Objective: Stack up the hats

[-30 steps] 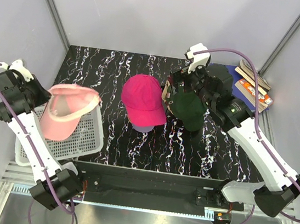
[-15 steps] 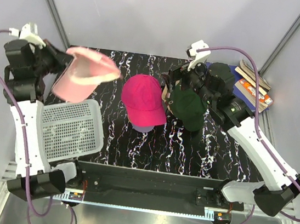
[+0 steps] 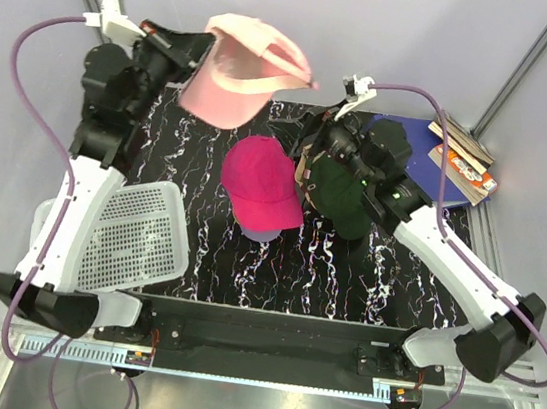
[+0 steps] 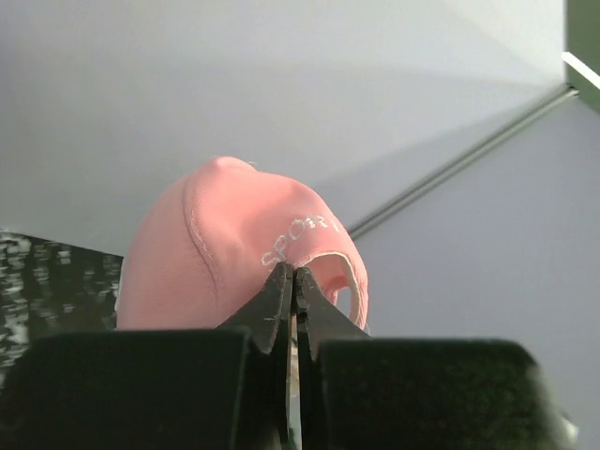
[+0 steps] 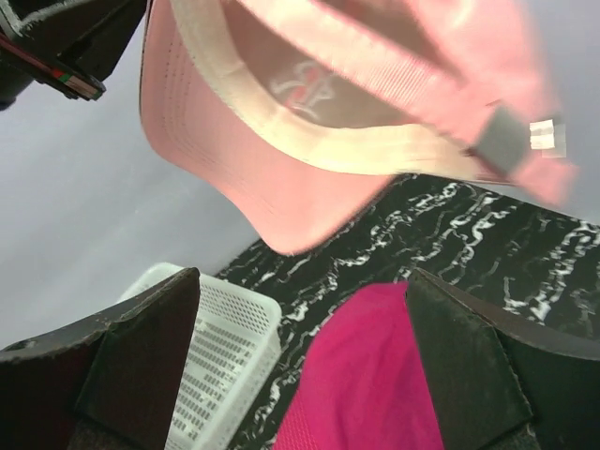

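Observation:
My left gripper (image 3: 201, 52) is shut on the side of the light pink hat (image 3: 243, 71), which hangs high over the table's back edge. The left wrist view shows the pinch: the gripper (image 4: 293, 274) is closed on the pink hat (image 4: 211, 253). A magenta hat (image 3: 261, 183) lies mid-table on a lavender one, of which only an edge (image 3: 263, 235) peeks out. To their right sits a dark green hat (image 3: 344, 202). My right gripper (image 3: 310, 157) hovers open beside it. In the right wrist view that gripper (image 5: 305, 366) faces the magenta hat (image 5: 375, 375), with the pink hat (image 5: 309, 150) overhead.
A white mesh basket (image 3: 133, 237) stands at the front left, also visible from the right wrist (image 5: 220, 361). Books (image 3: 462, 154) lie stacked at the back right corner. Grey walls close in the table on three sides.
My left arm has swung the pink hat up from over the basket and rightward to the back middle. The right arm has shifted only slightly.

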Robot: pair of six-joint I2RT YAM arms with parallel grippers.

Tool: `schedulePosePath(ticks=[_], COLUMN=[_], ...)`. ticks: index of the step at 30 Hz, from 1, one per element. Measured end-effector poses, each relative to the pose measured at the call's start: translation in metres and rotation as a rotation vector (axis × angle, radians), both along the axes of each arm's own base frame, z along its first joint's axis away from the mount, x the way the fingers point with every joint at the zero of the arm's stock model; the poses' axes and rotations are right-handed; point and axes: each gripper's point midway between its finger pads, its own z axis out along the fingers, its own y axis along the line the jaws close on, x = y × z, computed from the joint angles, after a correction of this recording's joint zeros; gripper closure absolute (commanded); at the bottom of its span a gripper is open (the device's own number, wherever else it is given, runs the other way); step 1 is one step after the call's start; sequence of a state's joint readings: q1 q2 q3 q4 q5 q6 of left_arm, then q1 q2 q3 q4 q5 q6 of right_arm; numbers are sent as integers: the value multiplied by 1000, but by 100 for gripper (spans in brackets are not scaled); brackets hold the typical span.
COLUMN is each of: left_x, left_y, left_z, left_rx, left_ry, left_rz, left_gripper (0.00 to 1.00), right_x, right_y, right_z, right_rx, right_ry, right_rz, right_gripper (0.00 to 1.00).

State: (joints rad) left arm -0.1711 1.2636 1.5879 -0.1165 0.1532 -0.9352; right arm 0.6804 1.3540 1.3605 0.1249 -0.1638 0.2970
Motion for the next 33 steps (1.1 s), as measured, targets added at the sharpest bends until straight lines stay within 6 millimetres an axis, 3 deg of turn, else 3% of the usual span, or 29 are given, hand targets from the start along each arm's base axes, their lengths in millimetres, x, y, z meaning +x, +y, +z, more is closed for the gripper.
schedulePosePath(ticks=[4, 9, 15, 21, 30, 32, 33], left_x=[7, 5, -5, -8, -15, -15, -14], left_y=[-29, -46, -58, -76, -81, -81, -80], left_z=[13, 37, 67, 74, 81, 82, 82], left_rx=[-96, -199, -310, -378, -441, -452, -456], left_ry=[-37, -101, -183, -188, -192, -194, -191], left_rz=[-30, -34, -56, -102, -133, -133, -132], left_gripper=[100, 100, 100, 100, 100, 100, 100], right_x=[13, 26, 31, 44, 56, 57, 57], right_y=[13, 13, 11, 14, 11, 9, 7], right_z=[-9, -21, -15, 1, 16, 24, 28], right_rx=[46, 66, 120, 180, 227, 247, 256], right_ry=[22, 34, -32, -146, -242, -256, -264], right_rz=[5, -41, -67, -92, -150, -162, -169], right_gripper=[2, 1, 2, 2, 33, 43, 54])
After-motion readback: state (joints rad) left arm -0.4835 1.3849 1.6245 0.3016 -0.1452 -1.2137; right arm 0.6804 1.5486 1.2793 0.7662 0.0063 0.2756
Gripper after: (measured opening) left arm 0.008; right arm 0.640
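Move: Still pinched in the left fingers, the pale pink hat hangs its bill about 9 cm to the right gripper's left and 5 cm farther out, at nearly its height. That gripper is some 16 cm right of the left hand, 5 cm back and 10 cm lower. The stacked magenta hat sits about 21 cm below the right hand, roughly 2 cm left and level fore-and-aft; the green hat is some 19 cm right of the magenta one. Bringing the pale pink hat across to the open right gripper, the left hand moves about 8 cm right and as much up, keeping its pinch while its left side rolls down some 25 degrees. The right hand reaches 5 to 6 cm forward to the bill's near corner, dips slightly and then rises, tilting its fingertips up; near the end its fingers start closing around the corner, to about two-thirds open. ##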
